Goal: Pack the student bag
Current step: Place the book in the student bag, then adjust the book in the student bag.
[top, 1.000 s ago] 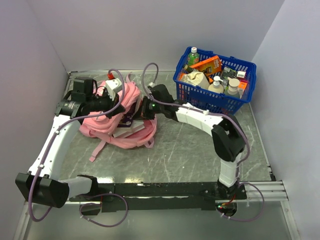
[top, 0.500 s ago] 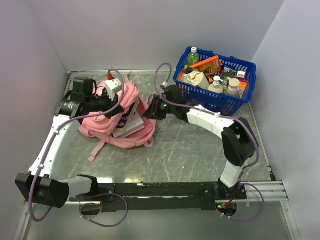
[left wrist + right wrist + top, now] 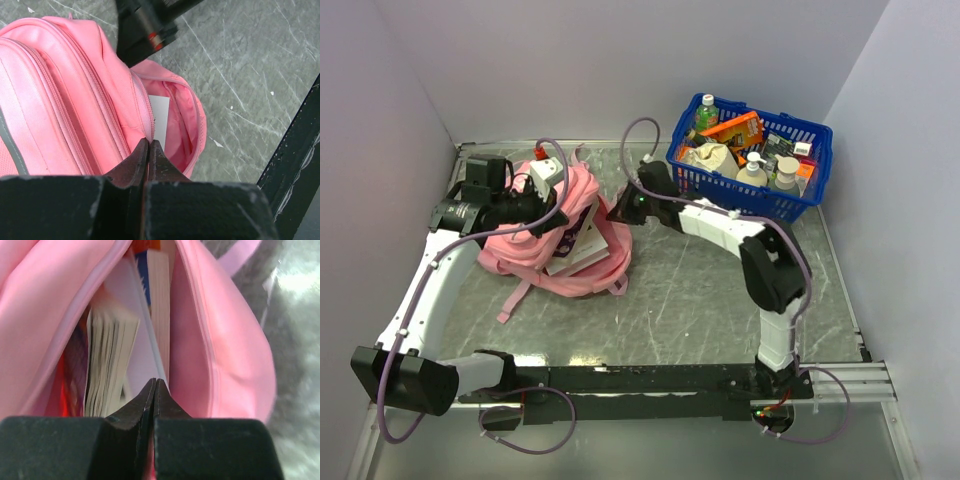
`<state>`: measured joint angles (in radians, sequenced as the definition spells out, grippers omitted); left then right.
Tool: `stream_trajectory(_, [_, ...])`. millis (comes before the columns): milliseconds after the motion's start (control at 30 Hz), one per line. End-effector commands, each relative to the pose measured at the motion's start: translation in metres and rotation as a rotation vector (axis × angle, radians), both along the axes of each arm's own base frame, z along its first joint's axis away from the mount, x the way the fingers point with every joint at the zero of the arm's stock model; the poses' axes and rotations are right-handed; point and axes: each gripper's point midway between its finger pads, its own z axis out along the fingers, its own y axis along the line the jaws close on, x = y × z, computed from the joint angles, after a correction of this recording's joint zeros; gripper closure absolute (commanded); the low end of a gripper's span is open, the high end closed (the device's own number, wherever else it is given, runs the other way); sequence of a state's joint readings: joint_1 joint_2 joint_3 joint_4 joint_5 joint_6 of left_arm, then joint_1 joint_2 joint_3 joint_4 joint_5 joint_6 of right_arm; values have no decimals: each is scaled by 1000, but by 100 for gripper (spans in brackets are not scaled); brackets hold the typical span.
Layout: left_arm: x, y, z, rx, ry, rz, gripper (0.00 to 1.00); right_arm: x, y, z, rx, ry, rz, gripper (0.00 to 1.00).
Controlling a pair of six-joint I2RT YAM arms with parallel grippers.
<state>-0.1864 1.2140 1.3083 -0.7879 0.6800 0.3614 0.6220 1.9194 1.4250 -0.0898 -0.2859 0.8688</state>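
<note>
The pink student bag (image 3: 525, 250) lies at the table's left with its main opening facing right. My left gripper (image 3: 558, 207) is shut on the bag's zipper edge and holds the opening up; in the left wrist view the jaws (image 3: 149, 144) pinch the pink fabric (image 3: 60, 100). My right gripper (image 3: 619, 213) is shut and empty at the mouth of the bag. In the right wrist view its tips (image 3: 156, 383) point into the bag (image 3: 235, 350) at several books (image 3: 107, 360) standing inside. The books also show from above (image 3: 582, 243).
A blue plastic basket (image 3: 750, 205) with bottles and packets stands at the back right, close behind my right arm. Pink straps (image 3: 515, 300) trail from the bag toward the front. Side walls close in the table on the left and right.
My right gripper has shifted toward the back and is still at the bag's opening. The books show more clearly in the bag. The left gripper has kept its hold.
</note>
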Motion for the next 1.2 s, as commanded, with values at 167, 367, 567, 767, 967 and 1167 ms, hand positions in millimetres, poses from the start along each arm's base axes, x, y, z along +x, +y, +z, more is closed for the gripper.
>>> stream_trajectory(167, [1, -4, 34, -31, -114, -31, 99, -22, 78, 0, 7, 50, 42, 100])
stream_trajectory(367, [2, -6, 33, -46, -105, -37, 99, -32, 108, 25, 115, 21, 88, 100])
stream_trajectory(567, [1, -3, 30, -26, -111, -34, 99, -22, 61, 18, 99, 26, -32, 100])
stream_trajectory(767, [-1, -5, 25, -31, -86, -38, 99, 7, 38, 9, 69, 28, -172, 100])
stream_trajectory(967, [-2, -5, 21, -34, -80, -43, 99, 28, 60, 17, 206, 63, -276, 100])
stream_trajectory(1167, [-7, -12, 9, -57, -16, -91, 99, 45, 91, 38, 283, 26, -256, 100])
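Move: At the bag's open right side, the shut right fingers have the purple book's near edge about 8 cm to their left, 3 cm back and a few centimetres lower, standing in the mouth. The white book lies about 7 cm left and 9 cm back, some 6 cm lower. The flap rim in the left fingers is about 10 cm left, 3 cm back and 7 cm higher. From the left hand, the purple book is about 3 cm right and 8 cm below. Pushing left into the bag mouth with shut fingertips, the right hand goes about 7 cm towards the books, slightly back and down; it eases some 4 cm back to the right while sinking, then works forward, left and up in under the flap, turning about 15 degrees clockwise and rolling slightly. The left hand stays almost still, keeping its pinch on the flap rim. ##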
